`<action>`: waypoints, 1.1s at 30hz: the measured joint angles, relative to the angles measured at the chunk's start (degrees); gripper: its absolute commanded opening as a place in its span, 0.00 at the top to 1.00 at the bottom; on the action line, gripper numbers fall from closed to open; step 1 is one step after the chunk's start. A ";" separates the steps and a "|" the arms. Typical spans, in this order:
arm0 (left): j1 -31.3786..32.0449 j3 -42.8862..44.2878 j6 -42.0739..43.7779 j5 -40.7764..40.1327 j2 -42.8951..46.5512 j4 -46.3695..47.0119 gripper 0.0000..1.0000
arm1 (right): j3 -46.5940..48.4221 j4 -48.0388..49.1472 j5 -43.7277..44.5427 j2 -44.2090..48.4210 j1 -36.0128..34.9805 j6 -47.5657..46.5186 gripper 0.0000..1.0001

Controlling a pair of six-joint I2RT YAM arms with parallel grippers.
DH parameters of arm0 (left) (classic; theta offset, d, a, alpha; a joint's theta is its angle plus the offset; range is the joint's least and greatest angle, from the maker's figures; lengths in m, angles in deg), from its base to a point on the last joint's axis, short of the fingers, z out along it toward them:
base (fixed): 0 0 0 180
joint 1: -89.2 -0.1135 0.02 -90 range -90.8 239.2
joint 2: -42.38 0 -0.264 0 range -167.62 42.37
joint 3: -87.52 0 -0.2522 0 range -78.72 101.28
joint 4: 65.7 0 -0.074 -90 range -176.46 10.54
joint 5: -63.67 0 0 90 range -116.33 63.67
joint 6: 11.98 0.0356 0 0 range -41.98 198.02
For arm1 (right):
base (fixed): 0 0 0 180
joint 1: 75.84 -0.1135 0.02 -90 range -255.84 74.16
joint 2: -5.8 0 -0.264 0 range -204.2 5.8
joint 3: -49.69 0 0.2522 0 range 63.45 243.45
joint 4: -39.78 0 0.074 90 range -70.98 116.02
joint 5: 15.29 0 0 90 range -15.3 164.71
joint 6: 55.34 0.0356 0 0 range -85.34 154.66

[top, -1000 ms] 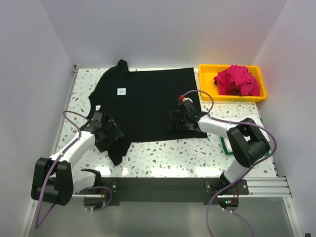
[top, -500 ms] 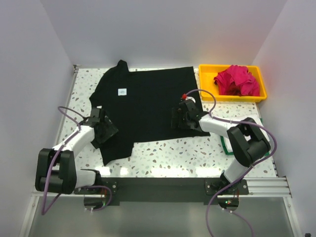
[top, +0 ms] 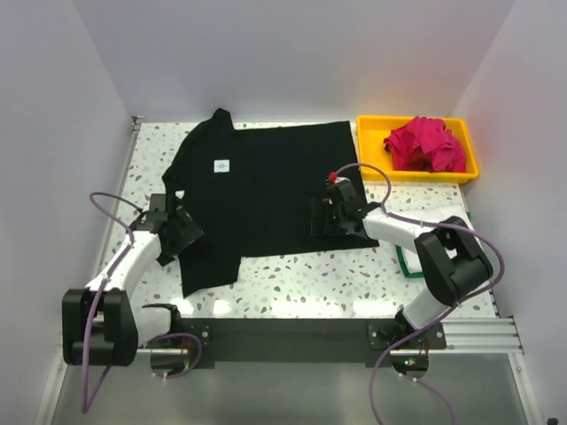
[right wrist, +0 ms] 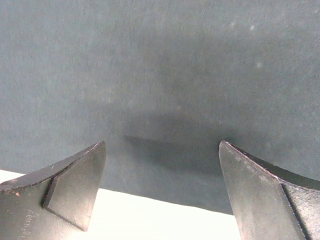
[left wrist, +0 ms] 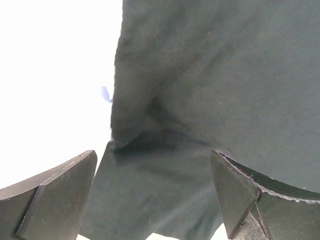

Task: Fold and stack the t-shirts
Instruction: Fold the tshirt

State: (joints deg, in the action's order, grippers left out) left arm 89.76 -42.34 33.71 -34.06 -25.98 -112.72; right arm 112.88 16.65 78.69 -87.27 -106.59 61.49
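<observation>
A large black t-shirt (top: 266, 186) lies spread flat on the table, its small white label (top: 219, 165) facing up. My left gripper (top: 186, 228) is open low over the shirt's near-left sleeve. In the left wrist view that black sleeve (left wrist: 200, 100) fills the space between the fingers of the gripper (left wrist: 155, 195), ungripped. My right gripper (top: 319, 217) is open at the shirt's near-right hem. The right wrist view shows the hem edge (right wrist: 165, 195) running between the wide jaws of the gripper (right wrist: 162, 192). A magenta t-shirt (top: 427, 144) lies bunched in the tray.
A yellow tray (top: 365, 146) stands at the back right corner. A green cloth edge (top: 403, 263) and some white cloth (top: 459, 215) show under my right arm at the table's right side. White walls close in the table on three sides.
My left gripper has drawn back to the left, and the near-left sleeve now lies wider and flatter. The right gripper has shifted slightly right along the hem.
</observation>
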 measured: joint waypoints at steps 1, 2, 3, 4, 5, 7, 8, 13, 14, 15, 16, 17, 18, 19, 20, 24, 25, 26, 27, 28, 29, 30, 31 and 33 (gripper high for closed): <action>-0.02 0.42 -0.02 -0.55 1.62 -1.38 0.00 | -0.15 -1.11 -0.57 0.68 -0.13 -0.13 0.01; -0.07 0.83 -0.02 -0.94 2.89 -2.38 0.00 | -0.31 -2.29 -0.90 1.44 -0.39 -0.28 0.01; -0.07 1.36 -0.04 -1.49 4.44 -3.37 0.00 | -0.46 -3.56 -1.20 2.45 -0.66 -0.31 0.01; -0.09 1.97 -0.04 -1.81 5.99 -4.35 0.00 | -0.63 -4.46 -1.57 3.52 -0.83 -0.28 0.01; -0.11 2.56 -0.04 -2.03 7.39 -5.20 0.00 | -0.74 -5.35 -1.66 4.76 -1.11 -0.22 0.01; -0.13 3.17 -0.09 -1.81 9.68 -6.16 0.00 | -1.14 -6.73 -1.49 7.54 -1.36 0.17 0.01; -0.11 3.17 -0.20 -1.44 10.60 -6.49 0.00 | -1.44 -7.41 -0.94 9.29 -1.36 0.61 0.01; 5.20 0.52 -2.91 0.96 13.33 -7.19 0.00 | -4.79 -9.60 2.43 17.00 -1.33 3.89 0.01; 8.81 0.15 -3.91 0.94 13.14 -7.54 0.00 | -5.40 -10.01 2.82 17.75 -1.22 4.50 0.01; 12.07 0.11 -4.94 1.22 12.55 -7.93 0.00 | -5.95 -10.32 3.10 18.18 -1.11 5.05 0.01; 15.02 0.11 -6.05 1.42 11.78 -8.17 0.00 | -6.54 -10.54 3.34 18.43 -1.07 5.53 0.01; 17.29 0.11 -7.30 1.44 11.06 -8.70 0.00 | -7.19 -10.64 3.63 18.62 -1.07 5.99 0.01; 18.99 0.09 -8.35 1.27 10.58 -9.40 0.00 | -7.89 -10.69 3.85 18.88 -1.07 6.38 0.01; 20.65 -0.13 -9.70 1.27 10.49 -9.99 0.00 | -8.66 -10.84 4.04 19.26 -1.07 6.80 0.01; 22.23 -0.68 -11.08 1.16 10.86 -10.27 0.00 | -9.35 -11.06 4.11 19.65 -1.05 7.19 0.01; 26.43 -2.95 -16.00 1.29 13.38 -12.81 0.01 | -11.17 -11.58 4.52 20.94 -0.98 8.20 0.01; 27.08 -3.30 -16.90 1.33 13.68 -13.64 0.02 | -11.56 -11.67 4.59 21.24 -0.96 8.39 0.01; 27.67 -3.48 -17.86 1.33 13.70 -14.47 0.03 | -11.91 -11.69 4.70 21.49 -0.94 8.55 0.01; 28.39 -3.61 -18.84 1.29 13.57 -15.30 0.03 | -12.26 -11.72 4.98 21.64 -0.90 8.70 0.01; 29.05 -3.76 -19.69 1.29 13.44 -15.89 0.04 | -12.41 -11.76 5.18 21.64 -0.83 8.79 0.01; 29.77 -3.91 -20.52 1.27 13.14 -16.33 0.04 | -12.52 -11.78 5.44 21.64 -0.72 8.83 0.01; 30.32 -4.09 -21.22 1.11 12.66 -16.70 0.05 | -12.61 -11.80 5.57 21.64 -0.68 8.85 0.01; 30.71 -4.26 -21.81 0.83 12.04 -17.16 0.05 | -12.72 -11.78 5.60 21.64 -0.68 9.01 0.01; 31.01 -4.48 -23.17 -0.28 10.93 -17.68 0.07 | -12.98 -11.78 5.64 21.64 -0.48 9.20 0.01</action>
State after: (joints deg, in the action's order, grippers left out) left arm 120.77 -46.82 10.54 -34.34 -15.05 -130.40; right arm 99.90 4.87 84.33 -65.64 -107.07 70.69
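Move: The end of the near sleeve lies about 11 cm back and 7 cm right of the left gripper, some 2 cm below it; the corner where that sleeve meets the near hem is roughly 5 cm back and 15 cm right. From the right gripper, the hem stretch to reach is about 6 cm back, 5 cm right and just below, with the shirt's near right corner 6 cm back and 13 cm right, and the white cloth 4 cm back and 28 cm right. Raise the left gripper about 5 cm off the shirt, then swing it right and back, roughly 10 cm each way, sinking to just over the sleeve end, tipping the fingers down and towards the base. Meanwhile draw the right gripper back about 7 cm and right 5 cm in a low arc towards the near hem, turning some 10 degrees clockwise. Keep both grippers open. ##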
